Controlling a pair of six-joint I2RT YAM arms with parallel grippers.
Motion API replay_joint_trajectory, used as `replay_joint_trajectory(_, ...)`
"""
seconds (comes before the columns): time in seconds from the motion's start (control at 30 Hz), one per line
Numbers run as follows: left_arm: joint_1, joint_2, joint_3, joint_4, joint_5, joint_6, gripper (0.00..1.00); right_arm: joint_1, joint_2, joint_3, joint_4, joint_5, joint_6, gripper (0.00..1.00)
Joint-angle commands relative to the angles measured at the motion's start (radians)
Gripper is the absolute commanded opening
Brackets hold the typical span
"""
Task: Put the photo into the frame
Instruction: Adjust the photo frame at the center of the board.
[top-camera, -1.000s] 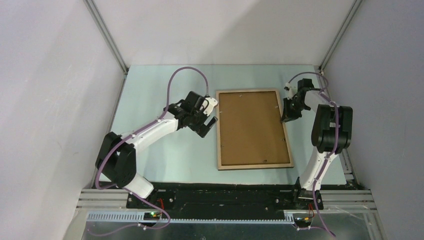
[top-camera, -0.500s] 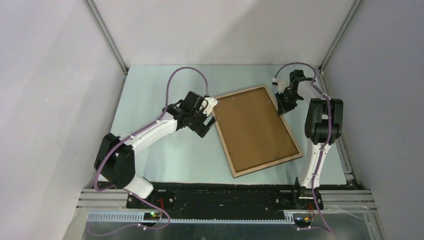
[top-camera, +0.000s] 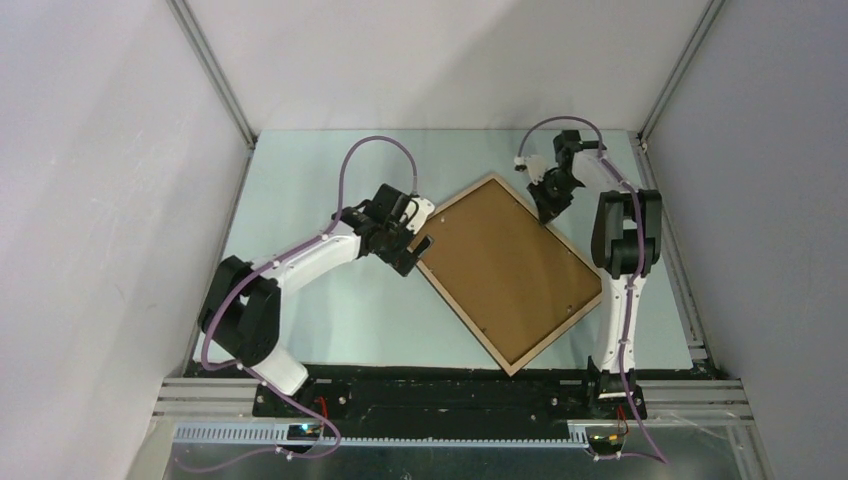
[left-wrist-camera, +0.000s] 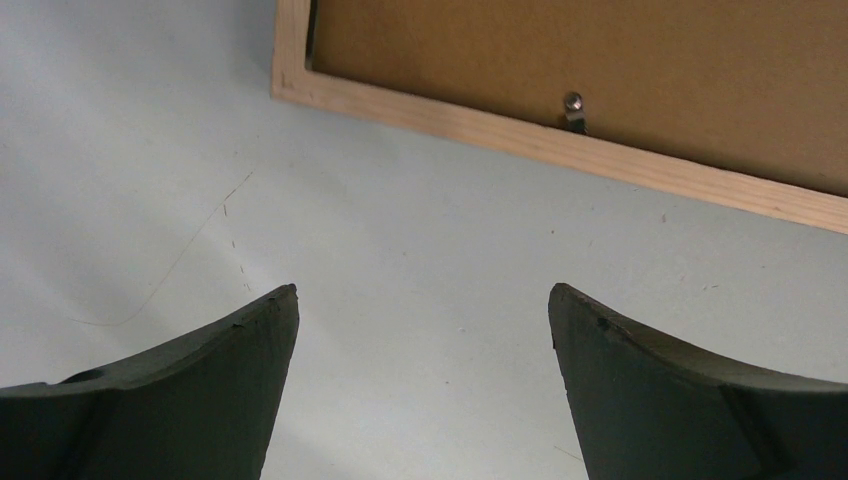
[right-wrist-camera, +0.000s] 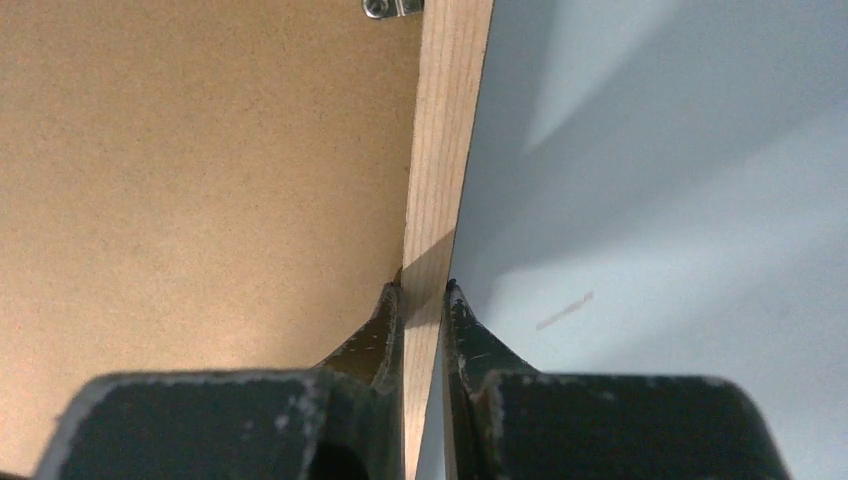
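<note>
The frame (top-camera: 462, 316) lies back side up and turned diagonally on the table, its light-wood rim around a brown backing panel (top-camera: 508, 268). My right gripper (top-camera: 548, 212) is at the frame's far right edge. The right wrist view shows that gripper (right-wrist-camera: 424, 285) shut on the wooden rim (right-wrist-camera: 445, 150), one finger on the panel side and one outside. My left gripper (top-camera: 418, 250) stands open beside the frame's left corner. Only bare table shows between its fingers in the left wrist view (left-wrist-camera: 422, 290), with the rim (left-wrist-camera: 560, 145) just beyond. The photo is out of view.
Small metal turn clips (left-wrist-camera: 573, 105) (right-wrist-camera: 392, 8) hold the backing panel in the rim. The pale table (top-camera: 300, 200) is boxed in by grey walls with metal posts (top-camera: 215, 75). A black base rail (top-camera: 450, 385) runs along the near edge.
The frame has swung counter-clockwise from square to diagonal, its near end sliding right. My right gripper moved back and left with the rim in its grip. The left gripper hardly moved.
</note>
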Motion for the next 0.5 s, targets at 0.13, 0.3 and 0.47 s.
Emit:
replay_joint_trajectory(0.13, 0.048, 0.021, 0.026, 0.02, -0.018, 0.003, 0.99, 0.108, 0.117, 0.201, -0.043, -0.002, -0.108, 0.0)
replay_joint_trajectory(0.3, 0.07, 0.024, 0.024, 0.02, -0.015, -0.002, 0.99, 0.147, 0.191, 0.304, -0.058, 0.009, -0.112, 0.0)
replay_joint_trajectory(0.47, 0.086, 0.033, 0.033, 0.02, -0.026, -0.018, 0.99, 0.191, 0.199, 0.315, -0.035, 0.003, -0.119, 0.0)
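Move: The right hand already grips the right long side of the photo frame; the centre of the board, where the frame is going, lies about 26 cm to its left and 6 cm back, while the frame's middle is some 10 cm left and 15 cm back. From the open left hand, the frame's left corner sits roughly 5 cm ahead, 2 cm left and 6 cm below, and the board's centre about 7 cm ahead and 7 cm right. Still pinching the rim of the photo frame between its nearly shut fingers, the right hand drags the frame left and somewhat forward, about 8 cm level over the board, turning some 10 degrees counter-clockwise and slowing towards the end. The open left hand shifts about 3 cm left and forward, sinking slightly at first, without gripping the frame. ##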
